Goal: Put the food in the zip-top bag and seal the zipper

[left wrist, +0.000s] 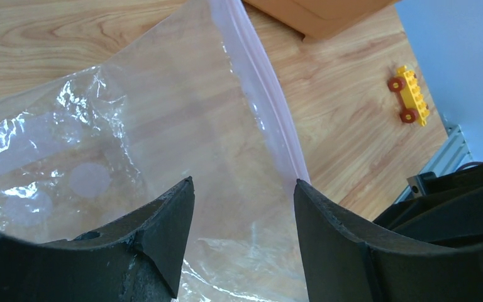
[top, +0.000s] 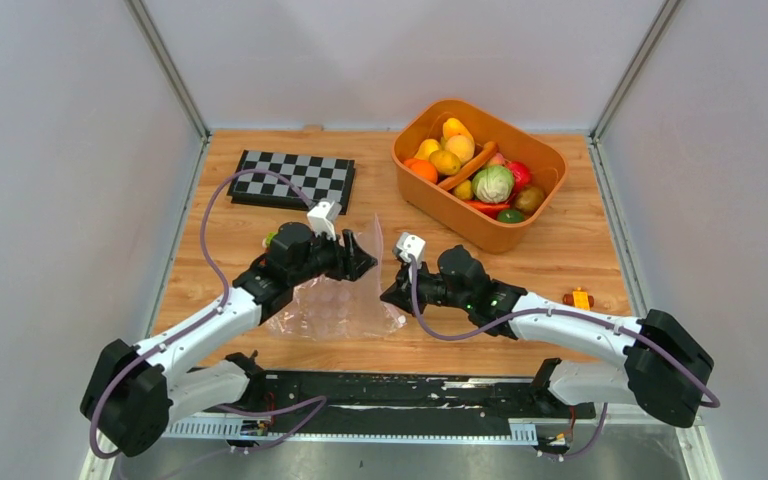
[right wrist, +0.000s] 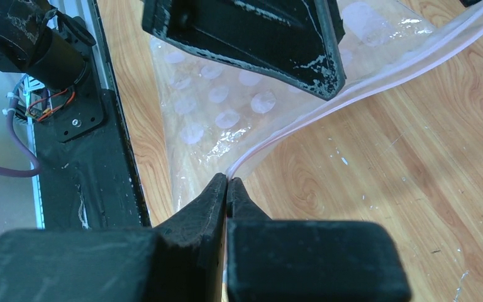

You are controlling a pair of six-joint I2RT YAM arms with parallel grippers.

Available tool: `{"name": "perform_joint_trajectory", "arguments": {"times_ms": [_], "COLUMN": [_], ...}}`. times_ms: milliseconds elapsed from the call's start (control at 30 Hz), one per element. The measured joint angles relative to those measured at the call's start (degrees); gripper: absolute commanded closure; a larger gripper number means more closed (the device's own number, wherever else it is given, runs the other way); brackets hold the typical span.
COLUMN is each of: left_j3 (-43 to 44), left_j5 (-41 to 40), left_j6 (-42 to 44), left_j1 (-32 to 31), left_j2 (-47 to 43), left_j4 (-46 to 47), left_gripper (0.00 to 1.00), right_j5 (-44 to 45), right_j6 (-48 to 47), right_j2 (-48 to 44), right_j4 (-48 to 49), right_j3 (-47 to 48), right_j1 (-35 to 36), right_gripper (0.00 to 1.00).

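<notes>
The clear zip-top bag [top: 335, 305] lies crinkled on the table between both arms; nothing shows inside it. Its pinkish-white zipper [left wrist: 265, 100] runs up along the lifted mouth edge. My left gripper [left wrist: 244, 189] is open, both fingers on the same side of the bag's film, the right finger [left wrist: 352, 245] against the zipper strip. My right gripper [right wrist: 227, 182] is shut on the zipper [right wrist: 327, 104] at the bag's near corner. In the top view, the left gripper [top: 360, 262] and right gripper [top: 392, 293] meet at the bag's right edge. The food [top: 493, 183] is piled in the orange tub.
The orange tub [top: 460, 215] stands at the back right. A checkerboard [top: 293, 180] lies at the back left. A small yellow wheeled toy [top: 580, 298] [left wrist: 409, 94] sits behind the right arm. The black base rail [right wrist: 94, 163] runs along the near edge.
</notes>
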Motion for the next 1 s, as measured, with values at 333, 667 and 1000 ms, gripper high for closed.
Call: {"name": "perform_joint_trajectory", "arguments": {"times_ms": [333,667,1000], "left_j3": [2.89,3.56,3.56], "left_j5": [-2.36,-4.9,-4.9], "left_j6": [0.61,3.37,3.63], "left_j1": [-2.93,-3.17,-3.17], "left_j2": [3.13,2.89,2.84], "left_j4": [-1.31,-4.04,-4.42], "left_gripper": [0.53,0.81,1.0], "right_j5": [1.42,2.95,4.39], "right_j6": [0.28,2.29,6.19], "right_j2": [0.0,-0.94,-2.23], "right_j4": [-0.17,-1.36,-2.62], "right_j3": [0.2,0.22,0.28], "right_j1": [0.52,0.52,0.52], "right_gripper": [1.0,1.0,1.0]}}
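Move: The bag's pink zipper strip, part-lifted, stands beside the open left fingers, its middle about 2 cm ahead and 2 cm right, nearly level. Its near end, pinched by the right hand, is some 8 cm back and 3 cm right. The chessboard lies about 30 cm ahead and 15 cm left, the orange bin 28 cm ahead and 23 cm right, both roughly 10 cm lower. From the right hand the strip's middle is about 9 cm ahead and 1 cm left. The right fingers keep their pinch on the near end of the zipper strip, barely shifting and turning about 5 degrees clockwise. Beside the strip the left hand sinks a little, under 1 cm, edges about 1 cm left away from the strip and comes partly back, rolling some 5 degrees, left side up, while its fingers close from two-thirds open to shut at the clear film; whether they pinch film can't be seen. ##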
